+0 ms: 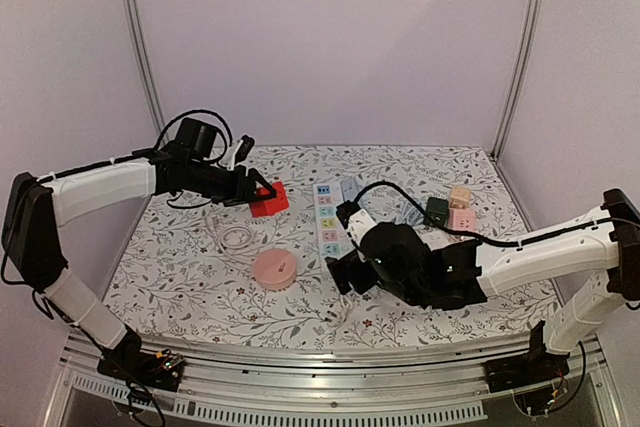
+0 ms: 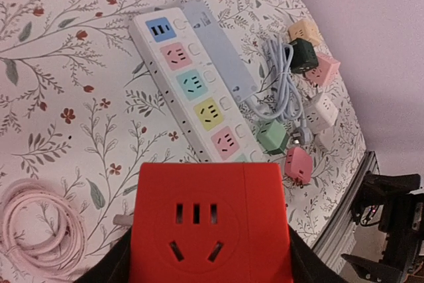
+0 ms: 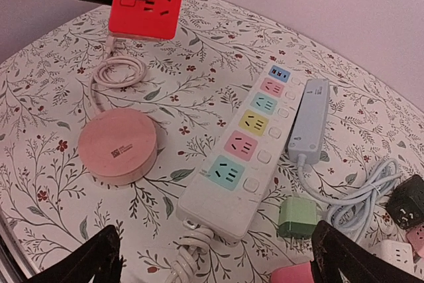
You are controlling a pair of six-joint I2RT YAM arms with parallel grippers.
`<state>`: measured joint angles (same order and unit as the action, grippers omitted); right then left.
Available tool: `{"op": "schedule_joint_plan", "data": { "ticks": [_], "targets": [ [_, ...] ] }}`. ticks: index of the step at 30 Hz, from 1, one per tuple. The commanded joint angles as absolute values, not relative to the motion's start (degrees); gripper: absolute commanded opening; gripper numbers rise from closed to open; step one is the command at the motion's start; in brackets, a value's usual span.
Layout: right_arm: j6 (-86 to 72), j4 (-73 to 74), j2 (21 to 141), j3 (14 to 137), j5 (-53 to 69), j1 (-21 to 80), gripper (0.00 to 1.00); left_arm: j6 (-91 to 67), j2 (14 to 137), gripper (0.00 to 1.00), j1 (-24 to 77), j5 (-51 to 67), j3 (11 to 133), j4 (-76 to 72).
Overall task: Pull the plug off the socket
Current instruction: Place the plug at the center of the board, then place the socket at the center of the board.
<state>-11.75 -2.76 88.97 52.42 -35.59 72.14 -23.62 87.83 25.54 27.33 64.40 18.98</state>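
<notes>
My left gripper (image 1: 258, 190) is shut on a red cube socket (image 2: 211, 223), holding it above the table's back left; black fingers (image 2: 109, 266) flank its sides. The slots on its visible face are empty. A pale plug tip (image 2: 122, 219) shows by the cube's lower left edge, beside the coiled pink cord (image 2: 36, 230). In the right wrist view the cord (image 3: 119, 71) runs up under the red socket (image 3: 147, 6). My right gripper (image 3: 218, 263) stands wide open with nothing in it, well above the near end of the white power strip (image 3: 245, 144).
A pink round disc (image 3: 118, 145) lies at the cord's other end. A light blue strip (image 3: 308, 120) lies beside the white strip (image 1: 328, 217). A green adapter (image 3: 297, 217) and several small cube adapters (image 1: 450, 209) with a coiled cable (image 2: 285, 84) sit to the right.
</notes>
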Motion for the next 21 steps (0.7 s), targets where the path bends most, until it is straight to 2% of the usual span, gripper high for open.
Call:
{"op": "schedule_joint_plan", "data": {
  "ticks": [1, 11, 21],
  "targets": [
    [-11.77, -4.35, 86.24, 50.48, -40.71, 70.03, 0.99, -19.26, 91.76, 0.0, 24.88, 21.33, 67.23, 22.81],
    [-18.07, -5.36, 79.29, 44.99, -48.16, 67.42, 0.99, -14.06, 101.43, 0.02, 25.25, 11.3, 70.96, 27.92],
    [-21.04, -6.37, 75.01, 39.65, -54.33, 67.41, 0.99, -11.0, 106.02, 0.27, 26.91, 9.97, 72.77, 29.44]
  ]
}}
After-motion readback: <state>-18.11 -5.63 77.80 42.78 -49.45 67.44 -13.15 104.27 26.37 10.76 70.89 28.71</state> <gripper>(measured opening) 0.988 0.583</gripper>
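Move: The left hand already holds the red socket; the table spot for it lies about 3 cm ahead, 3 cm left and 14 cm below. The pink disc is some 8 cm back, straight below otherwise, and the power strip's middle 12 cm right, 1 cm ahead. From the empty right hand, the pink plug lies roughly 8 cm ahead, 11 cm right, 14 cm below; the green plug 14 cm ahead, 7 cm right. Left lowers the held red socket some 11 cm towards the table; open right hand swings right 9 cm. ##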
